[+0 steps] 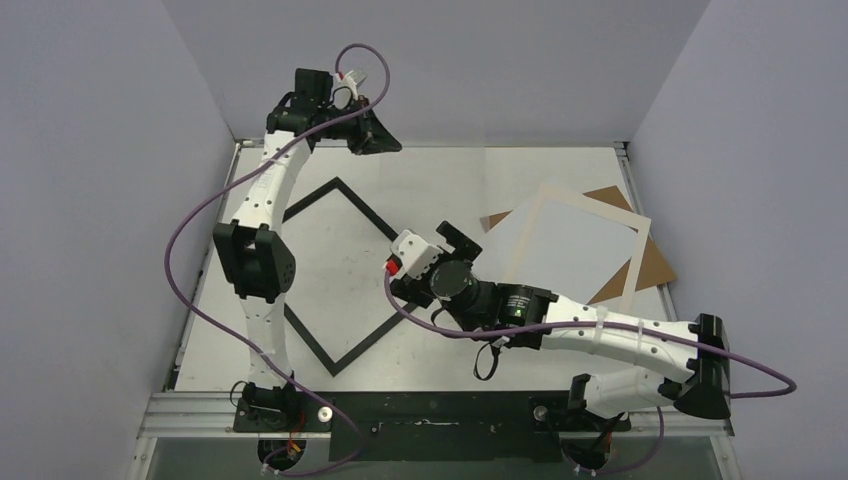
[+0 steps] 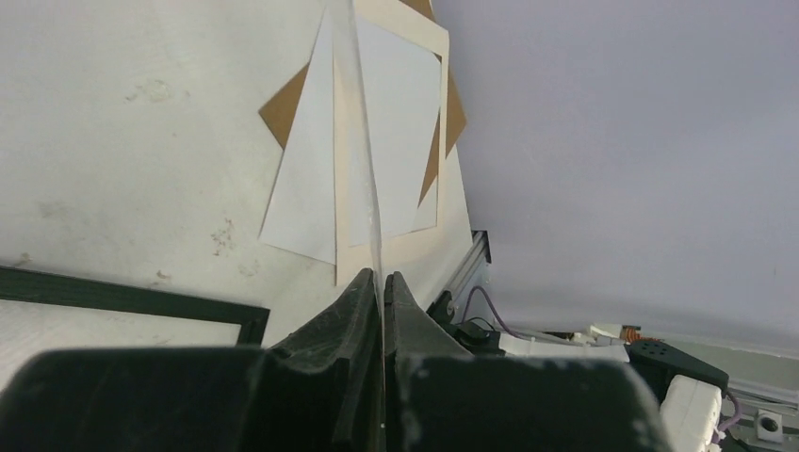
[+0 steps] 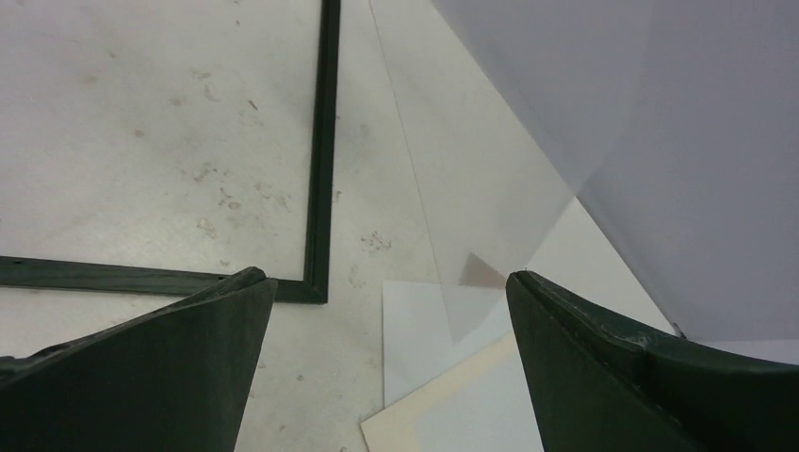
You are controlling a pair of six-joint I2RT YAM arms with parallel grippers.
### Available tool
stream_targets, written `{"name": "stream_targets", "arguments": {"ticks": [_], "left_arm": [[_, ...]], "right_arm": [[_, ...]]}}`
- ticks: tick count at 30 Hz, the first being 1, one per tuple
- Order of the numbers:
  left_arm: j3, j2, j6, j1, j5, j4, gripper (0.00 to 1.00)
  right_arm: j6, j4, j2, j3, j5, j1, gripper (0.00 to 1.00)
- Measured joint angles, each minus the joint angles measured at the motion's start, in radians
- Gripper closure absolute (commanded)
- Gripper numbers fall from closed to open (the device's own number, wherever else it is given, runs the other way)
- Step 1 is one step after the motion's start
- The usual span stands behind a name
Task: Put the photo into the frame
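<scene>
The thin black frame (image 1: 362,205) lies empty on the table as a diamond, also visible in the wrist views (image 2: 132,299) (image 3: 322,141). My left gripper (image 1: 375,135) is raised at the far back, shut (image 2: 382,275) on the edge of a thin clear sheet (image 2: 363,141) that hangs over the table (image 3: 490,188). My right gripper (image 1: 440,240) hovers open (image 3: 386,275) over the frame's right corner, with nothing between its fingers. The photo's printed side does not show; a plain white sheet (image 1: 505,235) (image 3: 415,330), possibly its pale back, lies partly under the cream mat.
The cream mat (image 1: 528,225) (image 2: 341,254) with its cut-out window lies on the right of the table, over a brown cardboard backing (image 1: 655,265) (image 2: 283,108). Grey walls close in the table at the left, back and right.
</scene>
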Motion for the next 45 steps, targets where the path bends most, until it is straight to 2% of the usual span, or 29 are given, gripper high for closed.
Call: {"name": "stream_targets", "arguments": {"ticks": [6,9,13,18,25,30,35,38,45], "left_arm": [[0.034,0.000,0.053,0.078,-0.003,-0.006,1.00],[0.037,-0.010,0.101,0.100,-0.016,-0.012,1.00],[0.037,-0.049,0.162,0.103,-0.026,-0.035,1.00],[0.040,-0.132,0.207,0.106,-0.024,-0.042,1.00],[0.041,-0.269,0.240,0.113,0.005,-0.016,1.00],[-0.005,-0.389,0.229,0.114,0.046,0.043,1.00],[-0.078,-0.491,0.155,0.114,0.105,0.175,1.00],[-0.089,-0.521,0.105,0.114,0.135,0.246,1.00],[-0.089,-0.543,0.014,0.121,0.148,0.345,1.00]], "right_arm": [[0.092,-0.055,-0.039,0.077,-0.134,-0.011,0.00],[0.182,-0.057,-0.043,0.121,-0.202,-0.060,0.00],[0.383,-0.038,-0.043,0.174,-0.322,-0.263,0.00],[0.734,0.019,-0.009,0.237,-0.469,-0.573,0.00],[1.081,0.133,0.117,0.266,-0.675,-0.803,0.00],[1.245,0.328,0.189,0.213,-0.868,-0.944,0.00],[1.416,0.649,0.280,0.206,-1.083,-1.062,0.00],[1.535,0.835,0.346,0.237,-1.194,-1.072,0.00],[1.693,1.105,0.367,0.257,-1.334,-1.059,0.01]]}}
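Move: The left hand already pinches the clear sheet, whose middle hangs about 9 cm to its right and 12 cm lower. From this hand the frame's middle lies some 13 cm back, 15 cm left and 28 cm down. From the open right hand the sheet is about 23 cm ahead, 4 cm right and 8 cm lower; the frame is 11 cm ahead, 19 cm left and 25 cm down, the paper stack 15 cm ahead, 36 cm right and as low. Keeping its pinch on the clear sheet, the left hand first slips a little forward and left, then lifts it about 25 cm while drawing back some 13 cm, tipping up until its fingers point level to the right. The right hand, wide open and touching nothing, swings up, forward and a bit right past the sheet's free side, easing back at the end, rolling some 90 degrees until its fingers point left and slightly up towards the sheet. ##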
